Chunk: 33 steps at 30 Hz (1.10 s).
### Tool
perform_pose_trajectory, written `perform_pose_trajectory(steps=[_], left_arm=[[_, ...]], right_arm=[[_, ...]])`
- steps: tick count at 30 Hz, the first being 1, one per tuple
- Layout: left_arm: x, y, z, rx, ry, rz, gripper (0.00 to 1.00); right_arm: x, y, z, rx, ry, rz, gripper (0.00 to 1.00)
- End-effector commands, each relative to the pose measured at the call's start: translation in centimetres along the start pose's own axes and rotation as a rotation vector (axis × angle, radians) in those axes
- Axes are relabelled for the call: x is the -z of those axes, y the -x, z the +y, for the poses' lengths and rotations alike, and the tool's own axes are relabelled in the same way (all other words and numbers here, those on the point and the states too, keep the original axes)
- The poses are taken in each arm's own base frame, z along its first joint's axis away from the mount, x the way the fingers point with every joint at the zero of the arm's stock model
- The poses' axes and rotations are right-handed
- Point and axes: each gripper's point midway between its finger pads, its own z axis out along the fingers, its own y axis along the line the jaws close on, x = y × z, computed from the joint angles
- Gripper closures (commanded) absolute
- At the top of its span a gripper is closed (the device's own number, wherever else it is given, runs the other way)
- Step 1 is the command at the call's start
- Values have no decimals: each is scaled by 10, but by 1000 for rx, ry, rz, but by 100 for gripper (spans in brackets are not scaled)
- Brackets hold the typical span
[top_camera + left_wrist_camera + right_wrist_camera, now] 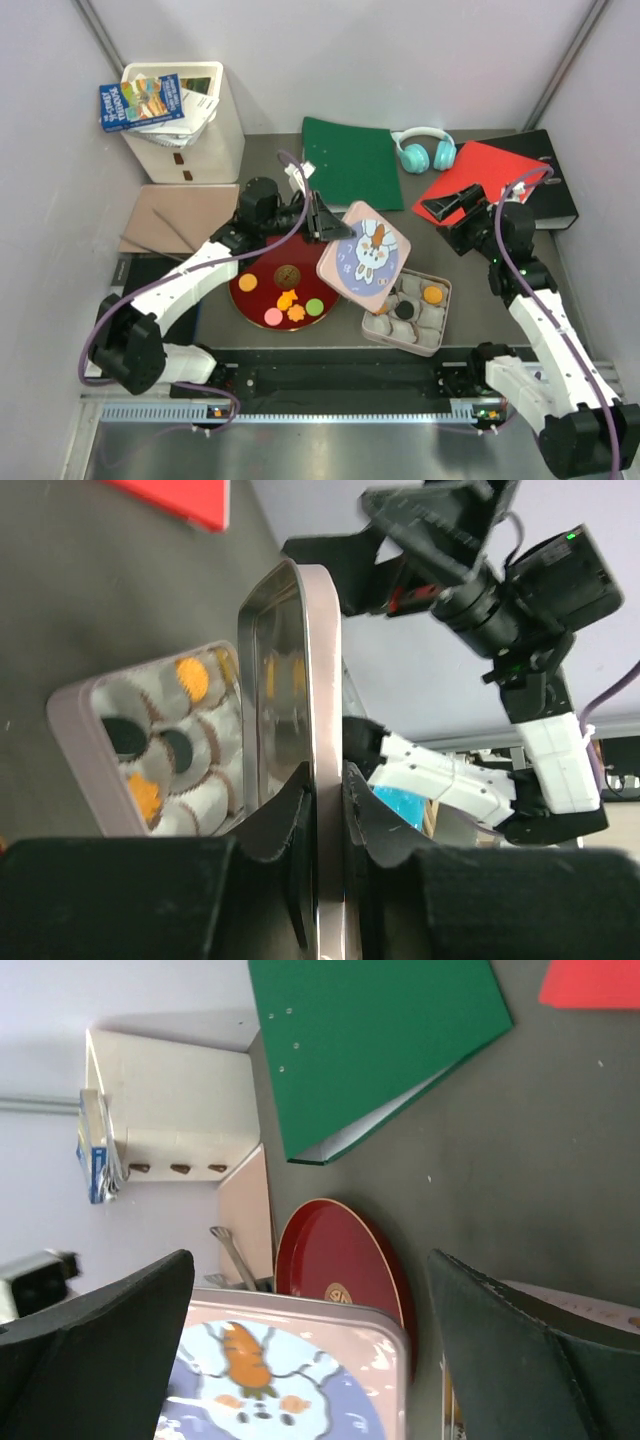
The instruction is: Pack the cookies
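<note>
My left gripper (325, 226) is shut on the edge of a pink tin lid (363, 250) with a rabbit picture and holds it tilted in the air. The left wrist view shows the lid (325, 680) edge-on between the fingers (290, 820). Under and right of it the open tin (441, 320) holds paper cups, orange cookies (432, 294) and black ones (404, 311). The red plate (250, 303) carries loose cookies: orange (247, 283), pink (273, 317), green (314, 307). My right gripper (450, 205) hangs open behind the tin with nothing in it.
At the back lie a green folder (352, 160), teal headphones (425, 150), a red folder (480, 175) and a black book (550, 180). A white bin (190, 120) with a booklet stands back left. Metal tongs rest on a tan board (170, 205) beside the plate.
</note>
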Motion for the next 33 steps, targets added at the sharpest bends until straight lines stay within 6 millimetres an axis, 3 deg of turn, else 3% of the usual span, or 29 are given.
perform_pose_trajectory(steps=[1,2,10,14,23,33], left_arm=[[-1,-17,15,9,-28,-3,100],[-3,-26,23,22,-21,-2,100],[-20,-35,11,20,-124,-53,100],[-29,-44,16,44,-128,-32,100],[-56,-77,58,121,-55,64,100],[-68,-91,92,172,40,78,98]], right_arm=[[5,15,15,-119,103,-46,1],[5,16,12,-127,100,-56,1],[1,14,-31,-182,14,-92,1],[0,7,-51,-205,-24,-85,1],[4,5,-60,-174,-50,-97,1],[5,10,-58,-137,-62,-110,1]])
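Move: The left hand already holds the lid by its edge; the cookie tin it is meant for lies about 14 cm to this hand's right, some 7 cm back and roughly 25 cm below. The red plate lies about 12 cm to the left and 2 cm farther out, and the green binder some 28 cm ahead and 3 cm right, both down on the table. From the empty right hand, the tin is about 15 cm back, 1 cm left and 21 cm below. Down in two stages, with a slight lift between, the left hand lowers the pinched lid about 13 cm towards the tin, working some 5 cm right and a little back as its wrist tips about 15 degrees, the lid's forward side dipping. The right hand, open and touching nothing, sinks about 6 cm and eases 3 cm right. ##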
